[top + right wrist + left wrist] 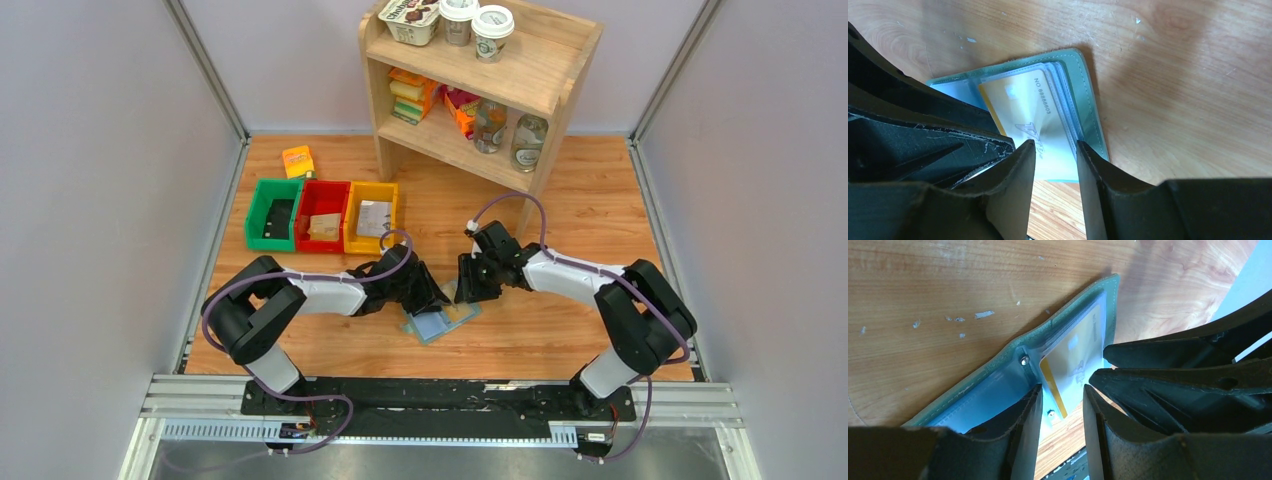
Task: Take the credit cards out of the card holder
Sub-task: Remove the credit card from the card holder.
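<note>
The sage-green card holder (441, 323) lies open and flat on the wooden table between the two arms. In the left wrist view its blue-grey inner panel (983, 397) and clear sleeves show. A yellow and white credit card (1025, 105) sits in the top sleeve, also seen as the credit card (1073, 357) in the left wrist view. My left gripper (1062, 389) hovers open over the holder's fold, one finger over the left panel. My right gripper (1054, 144) stands open over the card's lower edge, tips close to the left gripper's. Nothing is between either pair of fingers.
Green (273, 213), red (322, 214) and yellow (371, 216) bins stand in a row at the back left, with an orange packet (298, 160) behind them. A wooden shelf (470, 85) with cups, jars and packets stands at the back centre.
</note>
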Controlling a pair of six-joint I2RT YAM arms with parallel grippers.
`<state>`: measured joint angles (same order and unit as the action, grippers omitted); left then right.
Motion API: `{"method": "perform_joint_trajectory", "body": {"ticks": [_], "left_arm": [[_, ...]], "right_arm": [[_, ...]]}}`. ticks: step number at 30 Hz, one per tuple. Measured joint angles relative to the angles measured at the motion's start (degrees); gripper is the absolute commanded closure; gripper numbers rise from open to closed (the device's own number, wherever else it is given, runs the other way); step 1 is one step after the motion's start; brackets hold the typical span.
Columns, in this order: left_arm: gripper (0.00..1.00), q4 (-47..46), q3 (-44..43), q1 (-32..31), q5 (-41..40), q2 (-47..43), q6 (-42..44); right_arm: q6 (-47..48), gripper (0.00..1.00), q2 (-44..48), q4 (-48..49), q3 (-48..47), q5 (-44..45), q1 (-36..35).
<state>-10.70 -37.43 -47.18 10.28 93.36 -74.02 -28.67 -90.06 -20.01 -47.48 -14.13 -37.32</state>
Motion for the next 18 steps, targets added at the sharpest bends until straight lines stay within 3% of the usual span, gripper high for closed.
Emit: {"method": "perform_joint_trajectory", "body": {"ticks": [6, 10, 18], "left_arm": [[0.59, -0.3, 0.3, 0.0, -0.3, 0.0, -0.9], [0.71, -1.4, 1.5, 0.0, -0.8, -0.7, -1.2], [0.79, -7.1, 5.9, -0.2, -2.8, -5.2, -1.4]], "right_arm": [[-0.5, 0.60, -0.1, 2.6, 1.5, -1.7, 0.5], [-1.3, 0.61, 0.6, 4.2, 2.8, -2.5, 0.5], [-2.8, 0.61, 1.1, 5.6, 4.3, -3.0, 0.5]]}}
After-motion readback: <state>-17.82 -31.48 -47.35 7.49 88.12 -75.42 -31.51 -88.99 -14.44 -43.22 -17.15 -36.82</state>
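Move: The credit card in the holder's right pocket has its middle about 2 cm right of the left hand, level fore-and-aft and some 2 cm below. The holder's blue left page lies about 4 cm left, 4 cm back; the yellow tray stands some 18 cm ahead and 16 cm left. From the right hand, the card's middle is about 1 cm left and 2 cm down. Left fingers half close on the card's inner edge and rise about 1.5 cm, right fingers staying at the holder. ##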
